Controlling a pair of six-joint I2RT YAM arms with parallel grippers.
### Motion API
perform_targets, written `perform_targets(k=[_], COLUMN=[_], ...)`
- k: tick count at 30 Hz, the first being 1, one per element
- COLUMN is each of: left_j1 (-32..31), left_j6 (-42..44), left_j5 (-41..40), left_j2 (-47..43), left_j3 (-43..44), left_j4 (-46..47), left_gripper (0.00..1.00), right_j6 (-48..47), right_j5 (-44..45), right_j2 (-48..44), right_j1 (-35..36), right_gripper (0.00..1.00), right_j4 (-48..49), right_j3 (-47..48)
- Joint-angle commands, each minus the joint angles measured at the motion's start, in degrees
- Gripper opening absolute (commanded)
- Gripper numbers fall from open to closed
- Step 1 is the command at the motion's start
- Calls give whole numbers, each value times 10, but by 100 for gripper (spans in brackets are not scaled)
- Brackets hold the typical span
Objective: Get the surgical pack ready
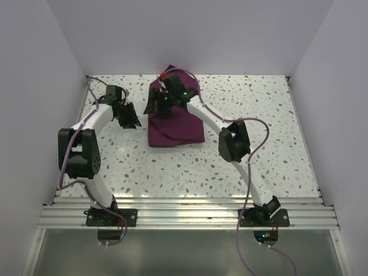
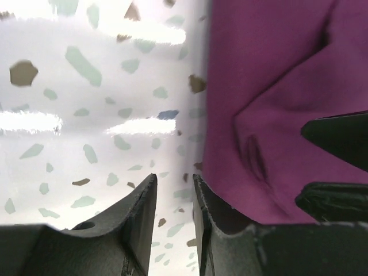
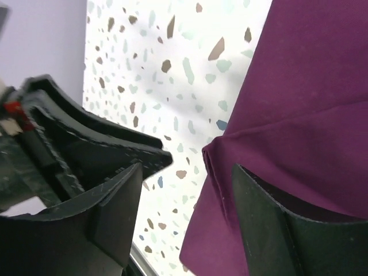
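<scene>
The surgical pack [image 1: 175, 127] lies as a folded maroon cloth bundle at the back middle of the speckled table [image 1: 264, 121]; its contents are hidden. My right gripper [image 1: 163, 106] hangs over the bundle's far left corner. Its jaws [image 3: 187, 169] are open, with a loose fold of the maroon cloth [image 3: 299, 115] lying beside the right finger [image 3: 270, 224], ungripped. My left gripper [image 1: 131, 119] sits just left of the bundle. It is open [image 2: 173, 178], only table showing in the gap, and the maroon cloth [image 2: 270, 86] lies right of its fingers.
White walls [image 1: 52, 69] close in the table on three sides. An aluminium rail [image 1: 184, 214] runs along the near edge by the arm bases. In each wrist view the other gripper shows close by: the right one [image 2: 339, 138] and the left one [image 3: 86, 144].
</scene>
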Motion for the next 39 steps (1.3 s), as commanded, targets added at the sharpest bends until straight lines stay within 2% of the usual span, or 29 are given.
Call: perform_targets(k=[1,5,6,8,9,10,13,16,18,21,25,30,37,39], left_j1=[5,4,3,3,1,-1,-10,-21,-25,-25,-24,-23,-23,-23], left_j6=[17,0,-9,-16,-23,-27,-36,-44,-51,-51,-41,-30,-11,-6], left_j5=[41,128,144,187,195,209,233,246,244,222,172,147,117,107], left_j2=[-45,-41,-33,-24,-20,-11,13,36,48,64,78,79,63,34], left_j3=[55,66,68,68,67,64,62,57,53,47,46,38,56,66], left_j4=[7,46,52,67,71,81,96,119,125,119,81,72,53,66], left_gripper=[35,33,29,21,16,14,10,9,8,8,8,8,8,14], right_j6=[-10,-17,-29,-46,-65,-74,-90,-78,-53,-43,-45,-62,-88,-109], right_j5=[-13,-25,-36,-43,-52,-57,-118,-199,-230,-260,-277,-268,-252,-233], right_j2=[-82,-124,-138,-173,-187,-197,-229,-234,-238,-226,-205,-219,-235,-258], right_j1=[-42,-84,-90,-105,-107,-110,-110,-108,-106,-99,-92,-98,-137,-148], right_gripper=[67,63,62,54,49,32,12,5,4,3,2,2,0,0], right_j4=[-16,-43,-46,-56,-67,-68,-47,-10,52,84,86,78,37,38], right_j3=[10,-23,-58,-95,-133,-154,-235,-304,-357,-388,-405,-438,-438,-415])
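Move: The left gripper's goal, the folded flap's left corner on the drape pack, lies about 6 cm to its right, 3 cm ahead and 1 cm below. The right gripper, open over that corner, goes for the flap's near-right part, some 14 cm to its right, 8 cm back and 5 cm lower. From the right gripper, the pack's near-right corner is about 20 cm right and 12 cm back; the drape's far tip is 18 cm ahead and 8 cm right. Lift the right gripper clear of the flap's left corner, shutting it as you swing about 14 cm right, then draw back and down, tips dipping some 20 degrees, onto the flap's near-right part. Meanwhile arc the left gripper up, slightly forward and right over the drape's edge, nearly closing it, and lower it to the flap's left corner, easing a little left at the end. ##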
